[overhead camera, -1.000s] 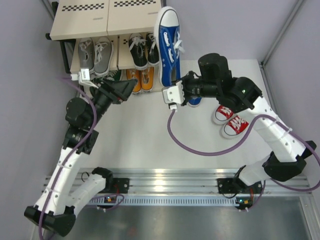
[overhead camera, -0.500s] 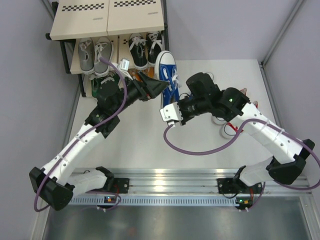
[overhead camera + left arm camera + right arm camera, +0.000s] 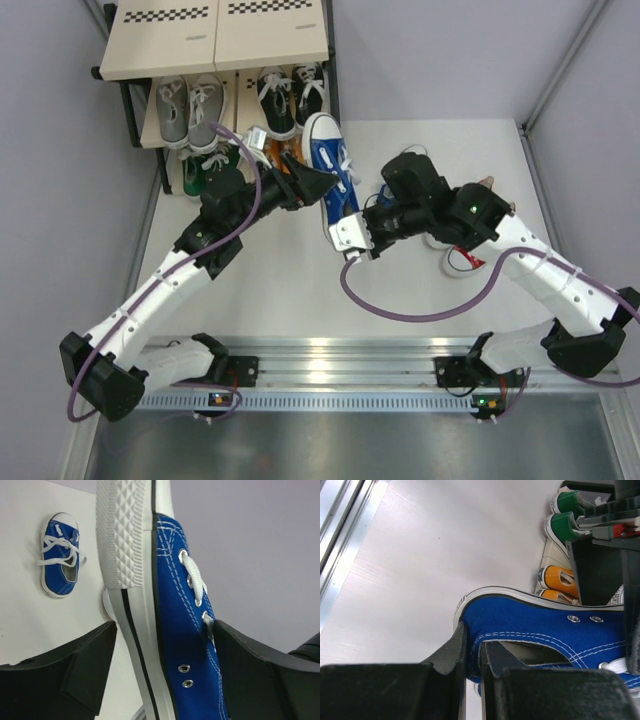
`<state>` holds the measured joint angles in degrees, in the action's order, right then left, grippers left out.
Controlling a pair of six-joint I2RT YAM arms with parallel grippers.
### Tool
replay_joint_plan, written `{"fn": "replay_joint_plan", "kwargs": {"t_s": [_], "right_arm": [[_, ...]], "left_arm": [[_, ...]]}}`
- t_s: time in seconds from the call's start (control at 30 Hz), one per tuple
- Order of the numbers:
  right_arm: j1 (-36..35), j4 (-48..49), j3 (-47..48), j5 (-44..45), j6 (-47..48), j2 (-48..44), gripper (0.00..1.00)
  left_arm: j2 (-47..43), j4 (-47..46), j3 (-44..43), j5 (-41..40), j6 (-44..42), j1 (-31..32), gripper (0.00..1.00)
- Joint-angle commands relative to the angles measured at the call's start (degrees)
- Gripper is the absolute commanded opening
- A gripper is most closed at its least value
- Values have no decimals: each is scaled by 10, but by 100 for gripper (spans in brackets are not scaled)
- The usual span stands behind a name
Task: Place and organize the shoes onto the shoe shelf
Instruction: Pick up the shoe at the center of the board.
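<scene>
A blue shoe (image 3: 328,160) hangs on its side above the table in front of the shoe shelf (image 3: 215,35). My right gripper (image 3: 370,208) (image 3: 474,640) is shut on its heel collar, one finger inside and one outside. My left gripper (image 3: 315,183) (image 3: 162,630) is open and straddles the middle of the same shoe (image 3: 175,605). One finger touches the lace side; the other stands a little off the sole. The second blue shoe (image 3: 59,562) lies on the table. Grey shoes (image 3: 190,105) and black shoes (image 3: 290,95) sit on the middle tier.
Green shoes (image 3: 200,170) and orange shoes (image 3: 560,577) stand at the bottom of the shelf, partly behind my left arm. Red shoes (image 3: 462,260) lie on the table under my right arm. Purple cables hang from both wrists.
My right gripper has brought the blue shoe down and nearer from beside the shelf top. My left arm has swung right from the shelf, and its open jaws now flank the shoe.
</scene>
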<state>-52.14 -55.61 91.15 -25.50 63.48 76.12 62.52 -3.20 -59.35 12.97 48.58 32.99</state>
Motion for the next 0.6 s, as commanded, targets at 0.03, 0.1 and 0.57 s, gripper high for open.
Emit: {"fn": "replay_joint_plan", "kwargs": {"t_s": [0.03, 0.1, 0.57], "right_arm": [[-11, 82, 3, -29, 5, -33, 0], [-11, 86, 0, -31, -3, -33, 0], [-9, 100, -28, -47, -40, -45, 1]], "left_arm": [[4, -35, 3, 63, 22, 1, 73], [2, -42, 8, 74, 27, 0, 68], [-42, -95, 89, 76, 57, 0, 0]]}}
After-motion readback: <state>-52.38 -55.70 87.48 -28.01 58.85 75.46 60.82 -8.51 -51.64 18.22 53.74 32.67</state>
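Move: The blue shoe hangs in the air with its heel already in the right gripper and its toe pointing forward. Its middle is some 9 cm ahead of the right hand, 3 cm to its left and slightly higher, and only about 2 cm ahead and 1 cm right of the left hand, between its open fingers. From the left hand, the other blue shoe lies on the board roughly 18 cm ahead, 21 cm right and 29 cm below; the shelved black pair stands about 20 cm ahead, 9 cm left and 8 cm lower. The left hand, fingers pointing level forward and to the right, closes from wide open to well under half around the middle of the blue shoe, one finger coming onto the sole side and the other onto the laced upper, while it sinks about 3 cm and draws back nearly 2 cm. The right hand keeps its pinch on the heel and goes down and back along with it, about 2 cm down and 1.5 cm back, tipping by some 5 to 10 degrees so that the toe end dips. ##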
